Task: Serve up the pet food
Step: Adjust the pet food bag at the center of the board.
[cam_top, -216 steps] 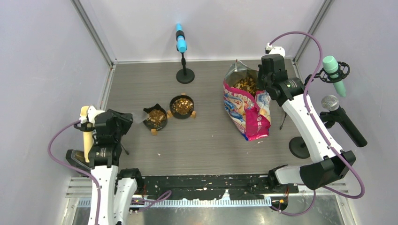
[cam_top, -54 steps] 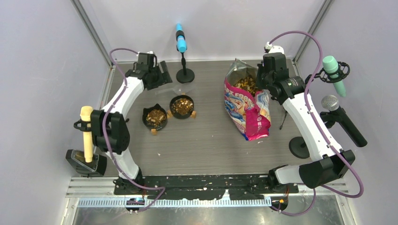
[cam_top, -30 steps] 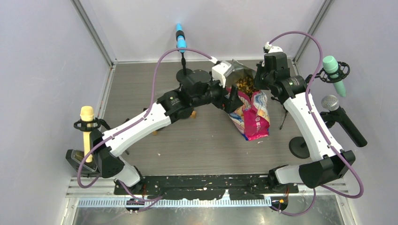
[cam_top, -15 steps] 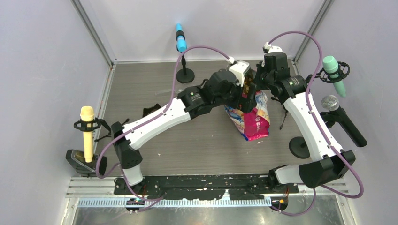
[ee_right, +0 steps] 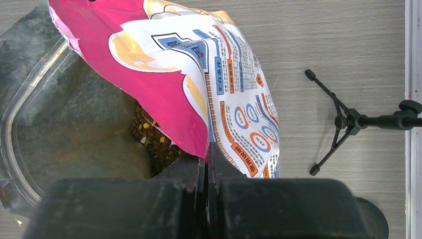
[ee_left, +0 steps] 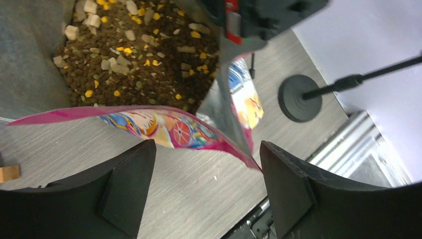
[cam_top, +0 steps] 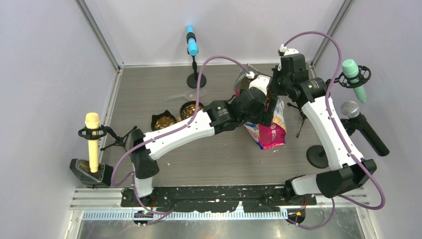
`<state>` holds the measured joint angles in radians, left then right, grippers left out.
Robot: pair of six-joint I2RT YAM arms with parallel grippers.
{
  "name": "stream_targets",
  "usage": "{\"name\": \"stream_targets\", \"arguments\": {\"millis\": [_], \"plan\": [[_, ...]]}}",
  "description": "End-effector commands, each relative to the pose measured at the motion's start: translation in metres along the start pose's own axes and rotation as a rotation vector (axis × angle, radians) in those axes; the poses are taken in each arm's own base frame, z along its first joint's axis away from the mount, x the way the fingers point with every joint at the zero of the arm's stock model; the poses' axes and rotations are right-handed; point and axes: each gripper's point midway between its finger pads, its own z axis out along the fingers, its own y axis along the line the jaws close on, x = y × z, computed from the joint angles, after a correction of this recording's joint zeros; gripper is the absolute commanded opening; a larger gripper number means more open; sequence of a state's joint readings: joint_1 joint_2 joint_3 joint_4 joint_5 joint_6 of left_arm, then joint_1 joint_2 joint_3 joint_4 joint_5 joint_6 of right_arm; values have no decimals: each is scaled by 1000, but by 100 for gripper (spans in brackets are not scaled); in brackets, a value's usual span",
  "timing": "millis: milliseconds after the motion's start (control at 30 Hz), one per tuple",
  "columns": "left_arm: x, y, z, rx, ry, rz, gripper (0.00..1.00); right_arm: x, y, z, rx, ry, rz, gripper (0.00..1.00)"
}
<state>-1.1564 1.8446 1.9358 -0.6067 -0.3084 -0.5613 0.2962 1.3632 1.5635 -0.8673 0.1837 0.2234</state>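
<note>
The pet food fills the open pink, white and blue bag (cam_top: 271, 127); I see it in the left wrist view (ee_left: 134, 50) and the right wrist view (ee_right: 154, 137). More pet food fills two black bowls (cam_top: 164, 121) (cam_top: 191, 108). My right gripper (cam_top: 276, 83) is shut on the bag's pink rim (ee_right: 189, 119) and holds the mouth open. My left gripper (cam_top: 265, 107) is open and empty, just above the bag's near rim (ee_left: 169, 127), which shows between its fingers (ee_left: 132, 184).
A faint clear scoop-like thing (cam_top: 178, 97) lies behind the bowls. Microphones on stands ring the table: blue (cam_top: 191, 45), yellow (cam_top: 92, 142), green (cam_top: 354, 79), grey (cam_top: 361, 124). A round stand base (ee_left: 297, 97) and a small tripod (ee_right: 338, 122) stand right of the bag.
My left arm has swung from the back left across the table to the bag. The right gripper has stayed shut on the bag's rim.
</note>
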Motion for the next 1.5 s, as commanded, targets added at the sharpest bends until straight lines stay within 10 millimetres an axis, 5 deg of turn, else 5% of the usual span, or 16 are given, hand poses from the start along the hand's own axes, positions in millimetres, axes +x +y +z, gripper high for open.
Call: {"name": "stream_targets", "arguments": {"millis": [0,233,467,567,833,933,1167,1467], "plan": [[-21,5,8,-97,-103,-63,77,-14,4,-26,-38,-29,27,5],[-46,4,9,-132,-236,-72,76,-15,3,-28,-47,-21,41,5],[-47,-3,9,-101,-272,-66,75,-10,2,-24,-43,-6,48,5],[-46,-1,11,-121,-262,-74,63,-7,1,-23,-45,1,50,5],[-46,0,12,-125,-262,-37,1,-4,2,-21,-60,11,64,5],[-47,-6,9,-84,-247,26,0,-5,2,-21,-64,8,66,6],[-34,-10,-19,61,-182,274,0,-19,-5,-22,-43,-21,74,44],[0,5,-48,245,-111,353,0,-37,-3,1,-68,-38,101,58]]}}
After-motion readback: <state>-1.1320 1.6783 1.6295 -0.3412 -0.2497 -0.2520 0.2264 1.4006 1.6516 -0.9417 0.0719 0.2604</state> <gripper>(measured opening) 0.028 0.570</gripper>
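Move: The bag mouth's near-right corner is the left hand's target, about 3 cm ahead of it, 2 cm to its right and level with its open fingers; the food inside lies some 8 cm ahead, 4 cm left and 11 cm down. The right hand pinches the rim; from it that corner is about 8 cm back and 1 cm right, while a small tripod stands 1 cm ahead, 14 cm right and 26 cm down. The bag's near-right rim corner is taken between the left fingers, which reach about 3 cm forward and slightly right and pinch shut while the right hand keeps its grip on the rim. The right fingers then spread to about half open, nearly in place, as the left hand drags the corner some 4 cm left and 2 cm back, turning about 20 degrees clockwise. ##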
